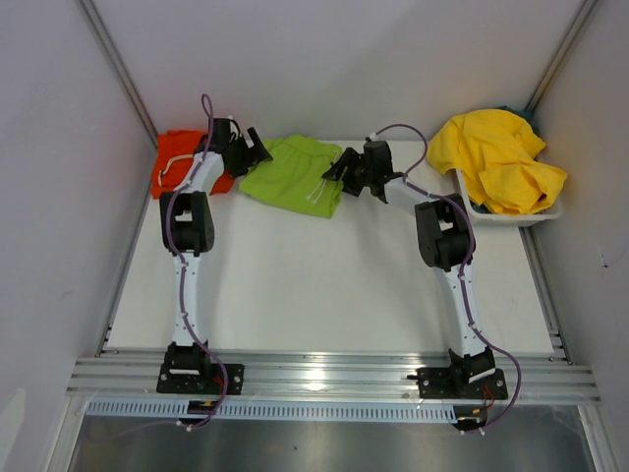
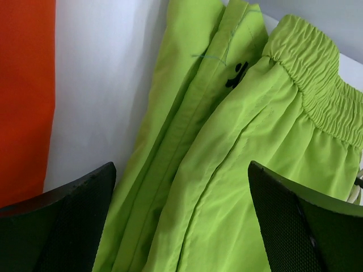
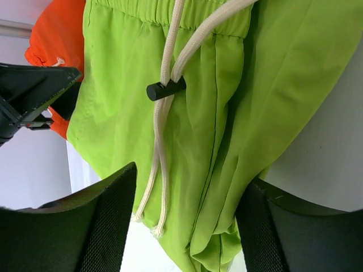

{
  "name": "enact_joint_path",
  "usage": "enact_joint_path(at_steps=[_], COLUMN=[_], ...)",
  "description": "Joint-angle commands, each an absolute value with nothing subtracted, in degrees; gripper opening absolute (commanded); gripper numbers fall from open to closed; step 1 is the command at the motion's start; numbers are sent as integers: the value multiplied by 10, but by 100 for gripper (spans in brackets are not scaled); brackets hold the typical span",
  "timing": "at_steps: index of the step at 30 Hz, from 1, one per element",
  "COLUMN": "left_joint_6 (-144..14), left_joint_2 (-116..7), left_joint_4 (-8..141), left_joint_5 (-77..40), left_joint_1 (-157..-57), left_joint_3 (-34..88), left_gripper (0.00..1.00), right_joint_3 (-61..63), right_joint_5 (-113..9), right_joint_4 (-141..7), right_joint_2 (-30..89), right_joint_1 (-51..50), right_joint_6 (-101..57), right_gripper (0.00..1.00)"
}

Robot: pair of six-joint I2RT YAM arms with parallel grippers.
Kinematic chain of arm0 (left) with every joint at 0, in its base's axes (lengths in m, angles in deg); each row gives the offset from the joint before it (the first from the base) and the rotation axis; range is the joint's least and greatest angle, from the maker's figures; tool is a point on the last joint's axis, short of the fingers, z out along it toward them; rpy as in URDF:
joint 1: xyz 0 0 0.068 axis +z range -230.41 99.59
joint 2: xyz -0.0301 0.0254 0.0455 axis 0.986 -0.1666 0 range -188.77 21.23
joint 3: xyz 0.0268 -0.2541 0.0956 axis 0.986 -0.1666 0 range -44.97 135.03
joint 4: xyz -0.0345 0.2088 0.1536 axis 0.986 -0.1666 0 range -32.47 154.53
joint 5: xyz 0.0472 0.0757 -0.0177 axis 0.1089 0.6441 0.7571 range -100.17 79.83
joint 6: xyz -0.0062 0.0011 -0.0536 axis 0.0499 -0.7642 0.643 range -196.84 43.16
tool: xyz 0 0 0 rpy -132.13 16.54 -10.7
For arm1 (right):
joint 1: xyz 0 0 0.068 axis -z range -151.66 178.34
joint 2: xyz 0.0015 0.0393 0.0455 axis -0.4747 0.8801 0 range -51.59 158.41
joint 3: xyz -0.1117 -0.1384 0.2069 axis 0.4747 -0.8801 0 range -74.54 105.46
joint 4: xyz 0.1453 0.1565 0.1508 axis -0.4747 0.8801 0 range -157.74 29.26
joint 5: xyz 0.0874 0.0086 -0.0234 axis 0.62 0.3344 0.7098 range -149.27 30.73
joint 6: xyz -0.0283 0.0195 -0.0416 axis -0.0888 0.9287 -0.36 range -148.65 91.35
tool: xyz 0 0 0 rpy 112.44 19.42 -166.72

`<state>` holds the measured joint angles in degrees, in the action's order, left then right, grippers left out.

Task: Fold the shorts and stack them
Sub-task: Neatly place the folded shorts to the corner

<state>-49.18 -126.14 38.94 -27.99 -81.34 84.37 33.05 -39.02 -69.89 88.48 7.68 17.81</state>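
Observation:
The lime green shorts (image 1: 293,177) lie at the back middle of the table, waistband toward the back and white drawstring (image 3: 161,141) toward the right. My left gripper (image 1: 257,150) hangs open over their left edge; in the left wrist view its jaws (image 2: 181,167) stand wide apart above the green fabric (image 2: 255,113) and its small dark logo (image 2: 237,75). My right gripper (image 1: 339,168) is at their right edge, its jaws (image 3: 193,175) open on either side of a fold of the green shorts (image 3: 113,113). The orange shorts (image 1: 177,157) lie at the back left.
A white bin (image 1: 511,214) at the back right holds piled yellow shorts (image 1: 501,162). White walls close in the table (image 1: 324,285) on three sides. A metal rail (image 1: 324,374) with both arm bases runs along the near edge.

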Motion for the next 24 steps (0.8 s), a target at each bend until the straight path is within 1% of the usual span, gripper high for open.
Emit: enact_joint_path(at_steps=[1, 4, 10, 11, 13, 14, 16, 17, 18, 19, 20, 22, 24], left_joint_6=[-473, -466, -464, -464, -466, -467, -471, -473, -475, -478, -481, -482, -480], left_joint_2=[-1286, -1297, -1306, -1307, -1307, -1307, -1305, -1304, -1302, -1301, -1299, -1295, -1286], left_joint_4=[387, 375, 356, 354, 350, 348, 345, 344, 344, 343, 343, 349, 366], left_joint_5=[-325, -328, -325, -325, -329, -329, -330, -332, -333, -335, -335, -338, -345], left_joint_1=[-806, -806, -806, -806, -806, -806, -810, -812, -815, -816, -820, -822, -823], left_joint_3=[883, 897, 914, 914, 914, 914, 910, 911, 910, 908, 906, 899, 880], left_gripper=[99, 99, 99, 98, 90, 81, 73, 67, 64, 62, 56, 50, 39], right_joint_3=[345, 332, 335, 335, 334, 333, 333, 334, 333, 334, 334, 336, 338], right_joint_5=[-376, -362, -360, -360, -360, -359, -357, -355, -355, -355, -356, -357, -357], right_joint_4=[-705, -736, -737, -737, -737, -738, -738, -739, -740, -738, -737, -732, -728], right_joint_2=[888, 888, 888, 887, 886, 886, 887, 887, 888, 888, 888, 889, 890], right_joint_1=[77, 79, 77, 78, 78, 78, 78, 78, 78, 78, 77, 77, 76], right_joint_6=[178, 189, 187, 187, 186, 186, 185, 186, 186, 186, 185, 185, 185], right_gripper=[67, 62, 59, 58, 57, 56, 54, 54, 53, 50, 49, 45, 38])
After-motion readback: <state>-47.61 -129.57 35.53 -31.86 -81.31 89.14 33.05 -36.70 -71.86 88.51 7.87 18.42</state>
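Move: The folded green shorts lie between the hands: their left edge is right under the left hand's open fingers, about 1 cm to its right and 2 cm down, and the orange shorts' middle is about 16 cm to that hand's left and some 2 cm back. From the right hand, the green shorts' right edge is level ahead-and-back, about 1 cm to its left and 2 cm below, already between half-open fingers; the drawstring lies about 4 cm left and level with it. The left hand noses about 1 cm forward with its fingers wide, then eases back and down by roughly 1 cm each while drifting some 1 cm right, its fingers closing to under half open around the bunched left edge of the green shorts. Meanwhile the right hand stays almost in place at the right edge, rising about 1 cm, and its partly closed fingers keep narrowing on the folded cloth between them. ##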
